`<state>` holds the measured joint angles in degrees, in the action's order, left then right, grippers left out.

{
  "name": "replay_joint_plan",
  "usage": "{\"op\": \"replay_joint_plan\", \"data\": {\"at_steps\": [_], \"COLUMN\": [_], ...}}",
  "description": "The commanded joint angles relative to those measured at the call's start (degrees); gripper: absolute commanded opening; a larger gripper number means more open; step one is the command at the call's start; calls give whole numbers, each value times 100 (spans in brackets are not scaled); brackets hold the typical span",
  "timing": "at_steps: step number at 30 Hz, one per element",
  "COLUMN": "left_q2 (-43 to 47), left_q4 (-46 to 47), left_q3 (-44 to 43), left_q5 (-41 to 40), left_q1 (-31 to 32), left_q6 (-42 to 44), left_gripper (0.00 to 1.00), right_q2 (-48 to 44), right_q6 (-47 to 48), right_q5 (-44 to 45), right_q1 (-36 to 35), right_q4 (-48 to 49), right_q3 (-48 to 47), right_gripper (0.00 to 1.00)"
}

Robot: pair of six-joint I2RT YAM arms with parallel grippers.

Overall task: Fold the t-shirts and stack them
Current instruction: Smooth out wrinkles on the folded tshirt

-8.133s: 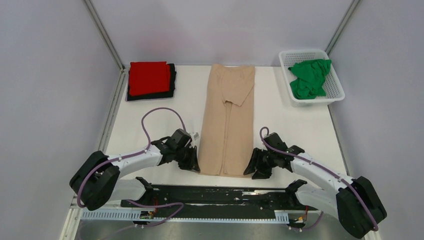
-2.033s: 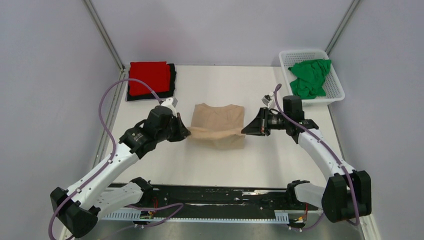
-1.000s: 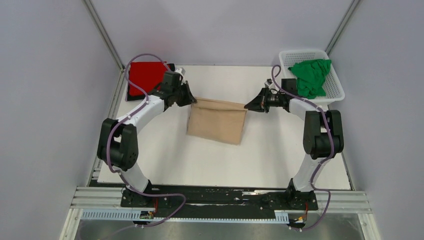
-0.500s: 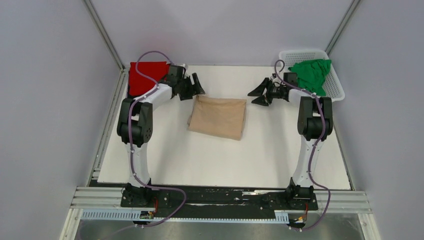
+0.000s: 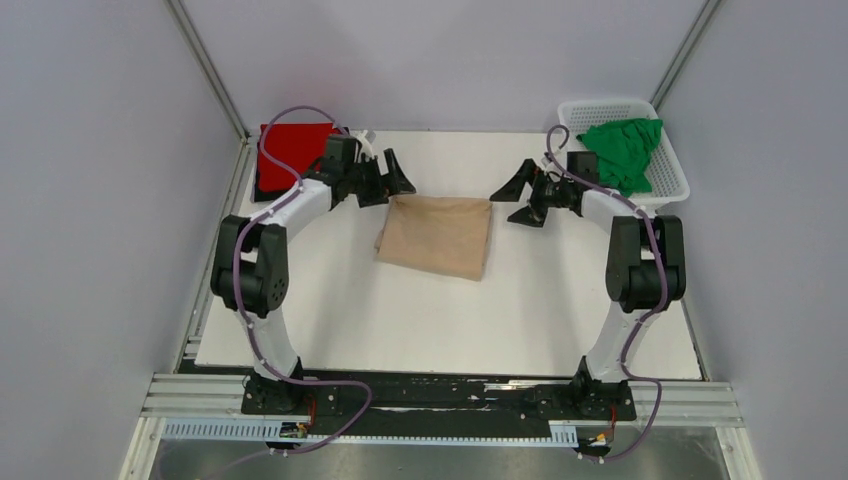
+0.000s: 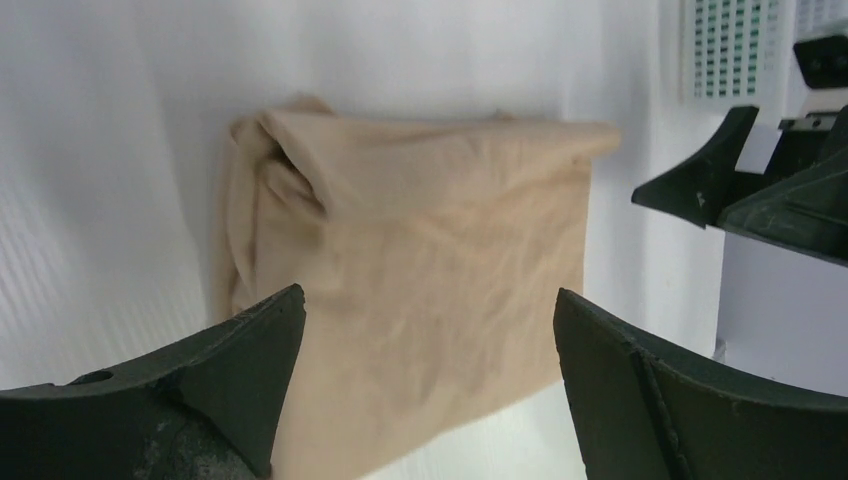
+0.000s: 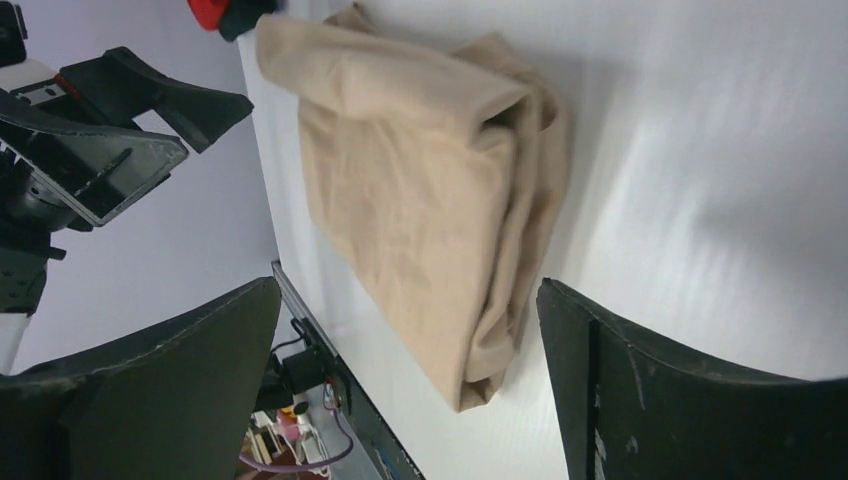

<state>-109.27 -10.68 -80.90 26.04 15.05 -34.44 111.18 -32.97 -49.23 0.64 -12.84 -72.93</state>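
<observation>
The beige t-shirt (image 5: 436, 237) lies folded in a rough rectangle on the white table, free of both grippers. My left gripper (image 5: 392, 183) hovers open just beyond its far left corner. Off its far right corner my right gripper (image 5: 520, 197) is open too. In the left wrist view the beige t-shirt (image 6: 420, 250) fills the space ahead of the open left gripper (image 6: 428, 300). The right wrist view shows the beige t-shirt (image 7: 420, 170) beyond the open right gripper (image 7: 408, 288). The folded red t-shirt (image 5: 290, 155) sits at the far left, a black edge (image 5: 259, 188) under it. A crumpled green t-shirt (image 5: 620, 150) lies in the basket.
The white lattice basket (image 5: 610, 103) stands at the far right corner of the table (image 5: 450, 320). Grey walls and metal posts close in the back and sides. Both arms stretch far forward, elbows raised, with purple cables looping over them.
Both grippers opened and let go of the beige t-shirt's far edge. It settled flat, folded in half, and the grippers rose.
</observation>
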Motion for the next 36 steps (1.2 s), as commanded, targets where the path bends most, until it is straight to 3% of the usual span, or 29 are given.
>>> {"op": "replay_joint_plan", "data": {"at_steps": [1, 6, 11, 19, 29, 36], "left_q2": [1019, 636, -77, -1361, -2338, -2589], "left_q4": [95, -109, -476, -783, -487, -368], "left_q3": [604, 447, -434, -1813, -2315, -1957], "left_q5": [247, 7, -415, -382, -274, 26], "left_q1": [414, 629, 624, 454, 284, 328], "left_q6": [291, 407, 722, 800, 481, 202], "left_gripper": [100, 100, 100, 100, 100, 100], "right_q2": [-820, -531, 207, 1129, 1663, 1858], "right_q6": [299, 187, 23, -146, -235, -290], "right_q5": [103, 72, 74, 282, 450, 683], "right_q1": [-576, -977, -1033, -999, -962, -946], "right_q4": [100, 174, 343, 387, 392, 396], "right_q3": [355, 17, -692, -1643, -1729, -1480], "right_gripper": [100, 100, 100, 100, 100, 100]}}
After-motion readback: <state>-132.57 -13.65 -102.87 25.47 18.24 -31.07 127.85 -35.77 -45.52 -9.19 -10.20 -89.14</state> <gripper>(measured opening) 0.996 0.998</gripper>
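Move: The folded beige t-shirt's middle lies about 6 cm back, 8 cm right of and 9 cm below the left hand, and roughly 4 cm back, 15 cm left of and 6 cm below the right hand. Its far left corner is some 4 cm ahead of the left hand, its far right corner about 4 cm ahead and 2 cm left of the right. The red-and-black stack sits about 14 cm ahead and 23 cm left of the left hand. With fingers staying wide open, both hands first draw back 4 to 6 cm, rising slightly and closing in over the t-shirt, the left hand going some 5 cm right and the right hand about 8 cm left, while the wrists turn roughly 10 degrees outward (left clockwise, right counter-clockwise). Then both reverse, reaching forward and sinking towards the shirt's far edge, the left by about 12 cm forward and 9 cm down, the right by less, until open fingertips come down on the cloth near its two far corners. ##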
